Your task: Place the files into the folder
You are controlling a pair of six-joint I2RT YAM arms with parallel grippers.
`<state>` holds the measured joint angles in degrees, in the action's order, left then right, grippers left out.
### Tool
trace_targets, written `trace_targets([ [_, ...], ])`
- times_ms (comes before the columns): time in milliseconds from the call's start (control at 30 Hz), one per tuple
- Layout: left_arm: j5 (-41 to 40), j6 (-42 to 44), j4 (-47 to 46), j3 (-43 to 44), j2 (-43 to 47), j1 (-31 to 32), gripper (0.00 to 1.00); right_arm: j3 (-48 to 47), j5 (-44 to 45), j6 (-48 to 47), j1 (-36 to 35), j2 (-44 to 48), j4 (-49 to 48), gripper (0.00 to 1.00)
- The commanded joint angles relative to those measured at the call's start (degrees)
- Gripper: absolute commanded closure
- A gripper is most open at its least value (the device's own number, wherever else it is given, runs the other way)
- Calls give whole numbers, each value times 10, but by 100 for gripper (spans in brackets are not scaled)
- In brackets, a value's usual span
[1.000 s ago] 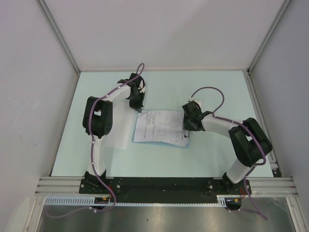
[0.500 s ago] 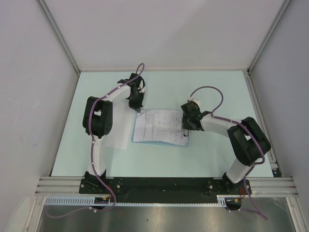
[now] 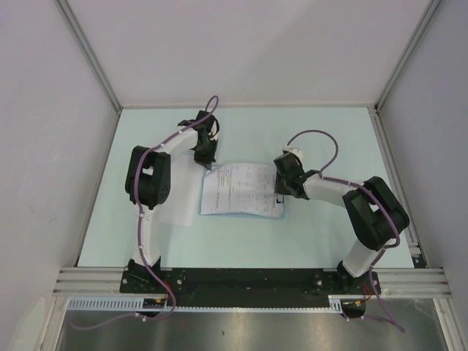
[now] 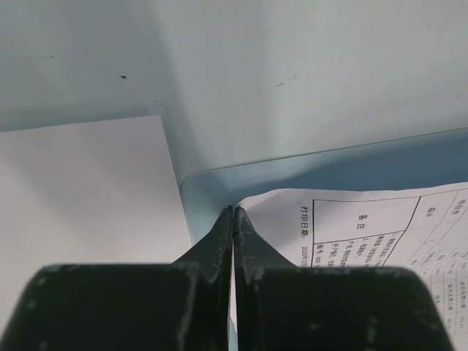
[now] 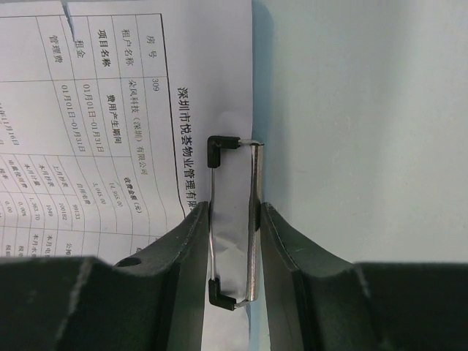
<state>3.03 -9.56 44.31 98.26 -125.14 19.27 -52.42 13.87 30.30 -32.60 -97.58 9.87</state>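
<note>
The files (image 3: 241, 191), white sheets printed with tables, lie on the pale-blue translucent folder (image 3: 241, 216) at the table's middle. My left gripper (image 3: 210, 167) is at the folder's far-left corner. In the left wrist view the left gripper (image 4: 234, 212) is shut on the folder (image 4: 212, 186) at its rounded corner, beside the files (image 4: 365, 227). My right gripper (image 3: 280, 196) is at the files' right edge. In the right wrist view the right gripper (image 5: 234, 208) is shut on a wire clip (image 5: 219, 143) sitting on the edge of the files (image 5: 110, 110).
A blank white sheet (image 3: 179, 203) lies left of the folder, partly under the left arm; it also shows in the left wrist view as a blank sheet (image 4: 80, 205). Pale mint tabletop (image 5: 365, 110) surrounds everything, with grey walls on three sides.
My right gripper has slid a little to the left with the clip and the files, and its jaws have closed slightly. The left gripper has not moved.
</note>
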Motion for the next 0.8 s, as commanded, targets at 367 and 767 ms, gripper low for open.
trace_targets([
  [367,-26,3,12,-4,-5,4,100,86,-188,-54,71,-3,-45,100],
  [767,-22,9,14,-3,-12,4,100,87,-196,-81,95,15,-30,100],
])
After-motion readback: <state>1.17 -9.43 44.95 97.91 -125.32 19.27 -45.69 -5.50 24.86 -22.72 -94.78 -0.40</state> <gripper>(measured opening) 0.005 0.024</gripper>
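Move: The right fingers already straddle the folder's metal clip, its middle right under the hand point and about 1 cm down; the files' middle lies some 15 cm to the left, level fore and aft and 2 cm below. The left hand, at the files' far left corner, has the clip about 27 cm to its right and 9 cm back; the loose sheet's middle lies roughly 12 cm to that hand's left and 8 cm back, 2 cm below. Straddling the clip's wire and tube with half-open fingers, the right hand edges under 1 cm forward and rises slightly, rolling its left side up some 15 degrees; then it shifts about 1 cm right and sinks back as the fingers close almost fully, ending with their tips at the tube. The left hand keeps its shut fingertips on the files' corner, creeping less than 1 cm left and slightly down. ##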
